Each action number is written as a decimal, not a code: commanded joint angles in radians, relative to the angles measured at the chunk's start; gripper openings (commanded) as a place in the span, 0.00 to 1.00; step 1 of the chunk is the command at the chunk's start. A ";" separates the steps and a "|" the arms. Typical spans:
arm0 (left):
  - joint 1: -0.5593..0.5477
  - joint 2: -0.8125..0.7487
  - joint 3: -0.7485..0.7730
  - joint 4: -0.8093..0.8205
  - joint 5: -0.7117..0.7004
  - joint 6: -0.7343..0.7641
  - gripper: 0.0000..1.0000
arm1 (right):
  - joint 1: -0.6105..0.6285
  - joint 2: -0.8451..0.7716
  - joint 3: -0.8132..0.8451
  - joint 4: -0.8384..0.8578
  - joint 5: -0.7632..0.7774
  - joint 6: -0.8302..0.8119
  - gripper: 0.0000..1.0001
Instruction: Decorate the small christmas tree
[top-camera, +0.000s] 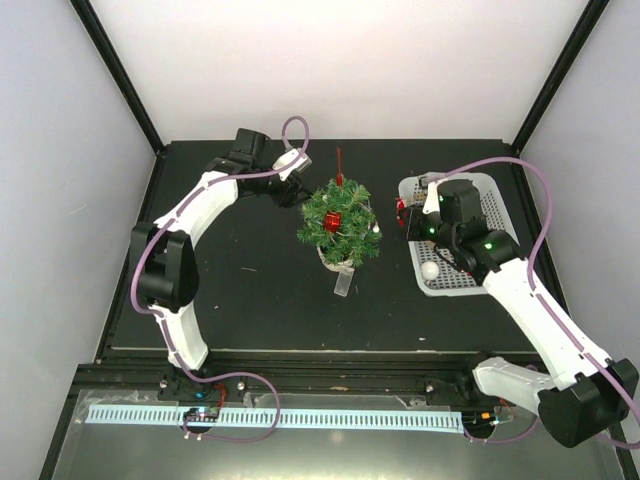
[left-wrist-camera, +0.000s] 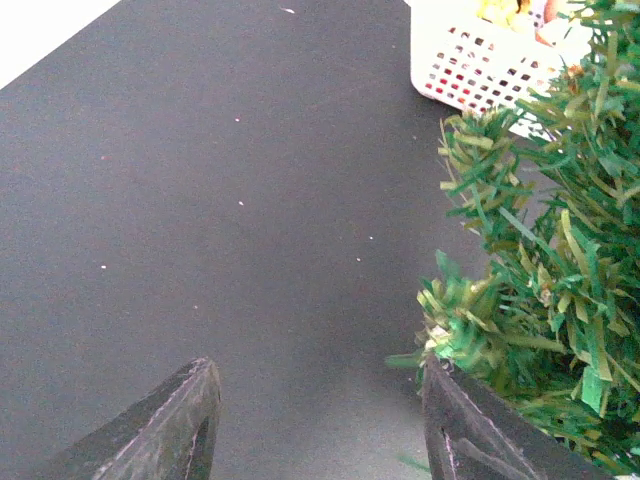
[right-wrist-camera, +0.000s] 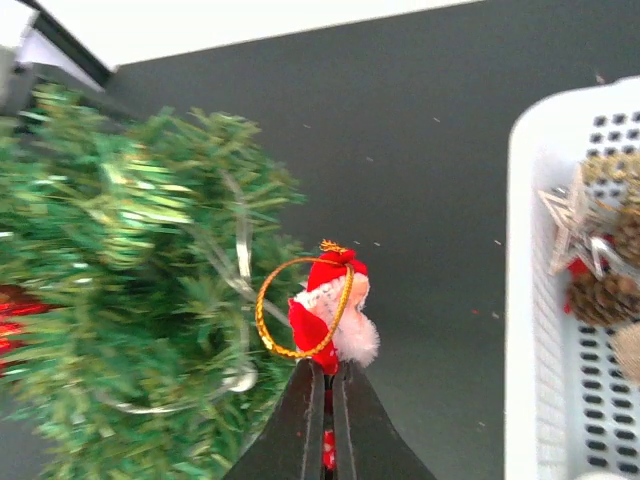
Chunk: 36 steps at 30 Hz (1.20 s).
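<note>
The small christmas tree (top-camera: 340, 222) stands mid-table in a white pot with a pale tag (top-camera: 344, 281); it carries a red ornament (top-camera: 333, 221) and a silver one. It fills the left of the right wrist view (right-wrist-camera: 130, 300) and the right of the left wrist view (left-wrist-camera: 540, 260). My right gripper (right-wrist-camera: 328, 372) is shut on a small Santa ornament (right-wrist-camera: 335, 305) with a gold loop, held just right of the tree (top-camera: 402, 212). My left gripper (left-wrist-camera: 320, 385) is open and empty, at the tree's back left (top-camera: 290, 190), one finger against the branches.
A white mesh basket (top-camera: 490, 205) at the right holds ornaments: a white ball (top-camera: 430, 270), and in the right wrist view a silver star (right-wrist-camera: 572, 225) and a pine cone (right-wrist-camera: 605, 295). A red stick stands up from the tree's top. Black mat all round.
</note>
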 joint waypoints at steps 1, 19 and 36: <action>0.022 0.004 0.055 0.014 -0.010 -0.017 0.61 | 0.021 -0.062 -0.003 0.082 -0.122 -0.031 0.01; 0.092 -0.355 -0.214 -0.116 0.101 0.019 0.87 | 0.080 0.061 -0.026 0.221 -0.220 0.000 0.01; 0.120 -0.729 -0.471 -0.195 0.125 0.027 0.94 | 0.104 0.188 -0.036 0.296 -0.243 0.023 0.01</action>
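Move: The right hand holds the small Santa; the middle of the tree's foliage lies about 12 cm to its left, 2 cm ahead and 6 cm lower. The red gift on the tree is some 14 cm left, 1 cm back and 4 cm below that hand, and the basket's middle about 16 cm right, 7 cm ahead and 20 cm down. From the left hand, the foliage's middle is roughly 7 cm right and 4 cm back, about level. Still pinching the Santa, the right hand carries it up to the right-hand branches: about 8 cm left in all, first rising some 4 cm while drawing slightly back and turning roughly 15 degrees counter-clockwise, then sinking about 6 cm and easing forward again. The left hand opens nearly fully and, after a brief pause, backs away from the tree's far left side, about 15 cm back, also leftward and up. ##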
